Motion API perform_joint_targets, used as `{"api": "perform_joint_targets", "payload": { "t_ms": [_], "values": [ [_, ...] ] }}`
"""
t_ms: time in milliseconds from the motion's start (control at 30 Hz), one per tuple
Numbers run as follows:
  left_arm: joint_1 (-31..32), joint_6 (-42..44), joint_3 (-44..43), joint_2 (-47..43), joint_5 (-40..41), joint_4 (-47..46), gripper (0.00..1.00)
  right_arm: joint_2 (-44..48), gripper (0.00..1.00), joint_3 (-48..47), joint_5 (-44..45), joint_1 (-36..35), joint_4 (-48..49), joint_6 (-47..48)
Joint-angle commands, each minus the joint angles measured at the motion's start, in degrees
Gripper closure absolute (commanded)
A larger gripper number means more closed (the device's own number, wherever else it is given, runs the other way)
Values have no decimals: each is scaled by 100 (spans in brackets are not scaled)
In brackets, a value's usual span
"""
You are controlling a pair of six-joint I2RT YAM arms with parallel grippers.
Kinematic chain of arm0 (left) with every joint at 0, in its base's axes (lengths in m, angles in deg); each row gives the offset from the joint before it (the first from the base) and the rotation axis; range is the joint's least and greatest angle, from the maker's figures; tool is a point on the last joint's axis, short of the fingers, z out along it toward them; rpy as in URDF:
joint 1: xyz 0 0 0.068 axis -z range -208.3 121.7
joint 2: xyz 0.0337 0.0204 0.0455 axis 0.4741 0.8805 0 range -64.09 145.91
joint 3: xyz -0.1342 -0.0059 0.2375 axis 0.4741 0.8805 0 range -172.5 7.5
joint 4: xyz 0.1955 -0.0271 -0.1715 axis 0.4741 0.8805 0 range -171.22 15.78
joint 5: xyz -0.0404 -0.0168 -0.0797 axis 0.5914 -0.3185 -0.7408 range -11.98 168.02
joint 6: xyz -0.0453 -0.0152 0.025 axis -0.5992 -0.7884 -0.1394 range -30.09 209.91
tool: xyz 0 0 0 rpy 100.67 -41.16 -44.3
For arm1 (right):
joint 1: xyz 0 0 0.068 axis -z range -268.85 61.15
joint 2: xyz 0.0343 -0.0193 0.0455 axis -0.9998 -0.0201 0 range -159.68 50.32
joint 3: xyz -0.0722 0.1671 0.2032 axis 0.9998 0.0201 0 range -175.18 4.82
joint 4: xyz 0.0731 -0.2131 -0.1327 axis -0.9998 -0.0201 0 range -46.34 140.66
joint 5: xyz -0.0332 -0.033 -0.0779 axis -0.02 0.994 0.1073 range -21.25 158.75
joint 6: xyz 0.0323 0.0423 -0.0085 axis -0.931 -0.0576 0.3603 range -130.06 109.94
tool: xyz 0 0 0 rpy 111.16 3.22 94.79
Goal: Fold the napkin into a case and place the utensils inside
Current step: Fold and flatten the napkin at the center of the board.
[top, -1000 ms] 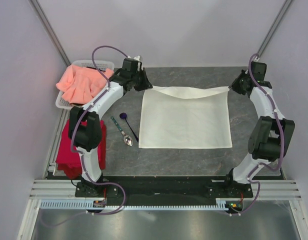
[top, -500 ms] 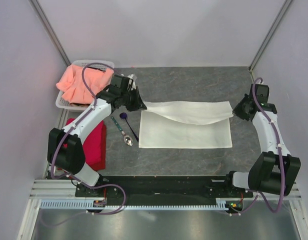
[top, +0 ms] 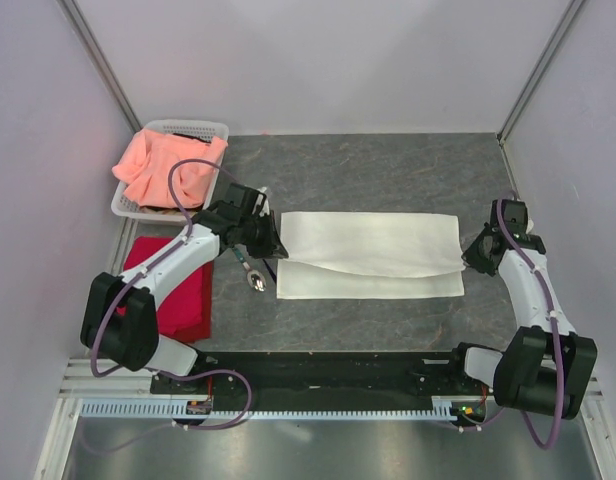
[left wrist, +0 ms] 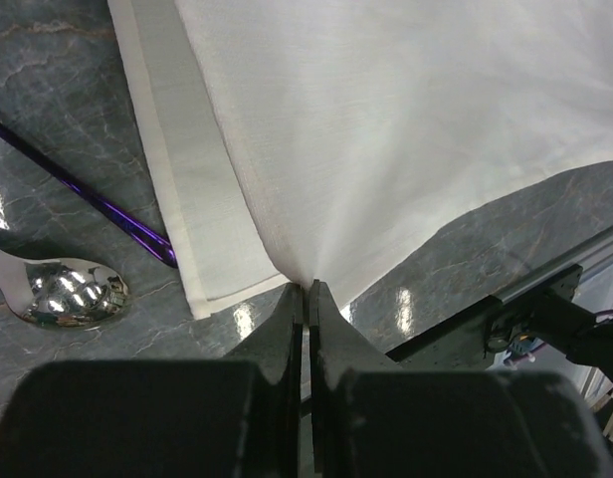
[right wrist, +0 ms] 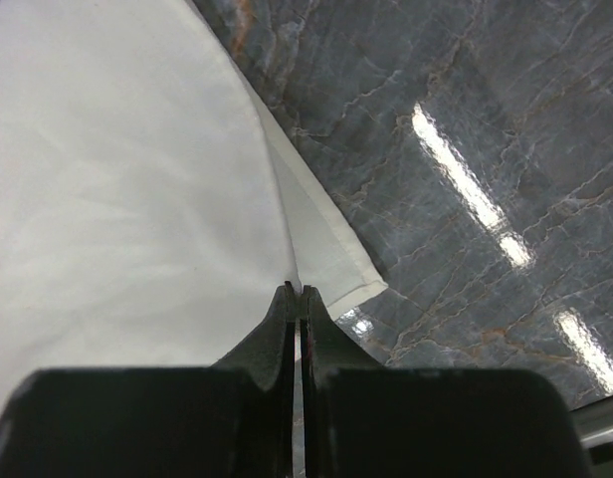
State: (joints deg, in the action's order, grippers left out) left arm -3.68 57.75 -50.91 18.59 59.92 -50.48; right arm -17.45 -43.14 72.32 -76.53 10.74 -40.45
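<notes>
The cream-white napkin [top: 368, 242] lies on the grey table, its far half drawn over the near half, with a strip of the lower layer [top: 368, 288] showing along the near edge. My left gripper [top: 279, 249] is shut on the upper layer's left corner [left wrist: 307, 269]. My right gripper [top: 467, 263] is shut on its right corner [right wrist: 298, 279]. The utensils lie just left of the napkin: a silver spoon bowl [top: 257, 283] [left wrist: 73, 294] and a slim purple handle [left wrist: 98, 199]. My left arm hides the rest of them. No case shows.
A white basket [top: 203, 127] with a salmon-pink cloth [top: 163, 165] stands at the far left. A red cloth [top: 183, 295] lies at the left edge under my left arm. A black rail [top: 328, 370] runs along the near edge.
Both grippers have pulled the napkin's far edge up and toward the near side, laying it over the near half. The left arm now covers the utensils' upper ends.
</notes>
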Motion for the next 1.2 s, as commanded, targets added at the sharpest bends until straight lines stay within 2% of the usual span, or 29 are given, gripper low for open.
{"api": "perform_joint_targets", "payload": {
  "t_ms": [0,167,433,667,967,1167],
  "values": [
    [60,-150,365,73,-105,-261,98,-8,100,200,372,-10,125,-107],
    [69,-97,348,179,-166,-270,98,-114,100,156,346,-1,160,-63],
    [78,-89,-21,-225,-325,71,98,202,100,-388,223,-1,-427,-37],
    [78,26,-12,-506,-334,362,98,378,100,-424,346,-10,-684,-19],
    [87,-115,690,-279,-430,-33,98,45,100,94,214,-10,-201,-160],
    [122,-150,805,29,-509,-332,98,-289,100,261,293,-10,98,-151]
  ]
}}
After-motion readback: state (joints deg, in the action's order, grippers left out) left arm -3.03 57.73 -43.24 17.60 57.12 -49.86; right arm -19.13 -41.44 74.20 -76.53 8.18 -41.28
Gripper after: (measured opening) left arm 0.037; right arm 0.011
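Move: Each closed gripper still holds a corner of the napkin's upper layer, carried back for a fold. From the left hand, the lower layer's near left corner lies about 8 cm back, 2 cm left and 5 cm down; the purple spoon lies some 6 cm left and 2 cm ahead, the metal spoon about 11 cm left and level with it. From the right hand, the near right corner is roughly 6 cm straight back and 4 cm below. Keeping their corners pinched, both hands bob down, up and down again while easing back towards the napkin's near edge: a dip of about 2 to 3 cm, a rise of some 4 cm, then a second drop past the first height. The left ends about 4 cm back and 4 cm lower and the right only 2 cm back and 2 cm lower, the fingertips tipping slightly in towards the base on the way down. ##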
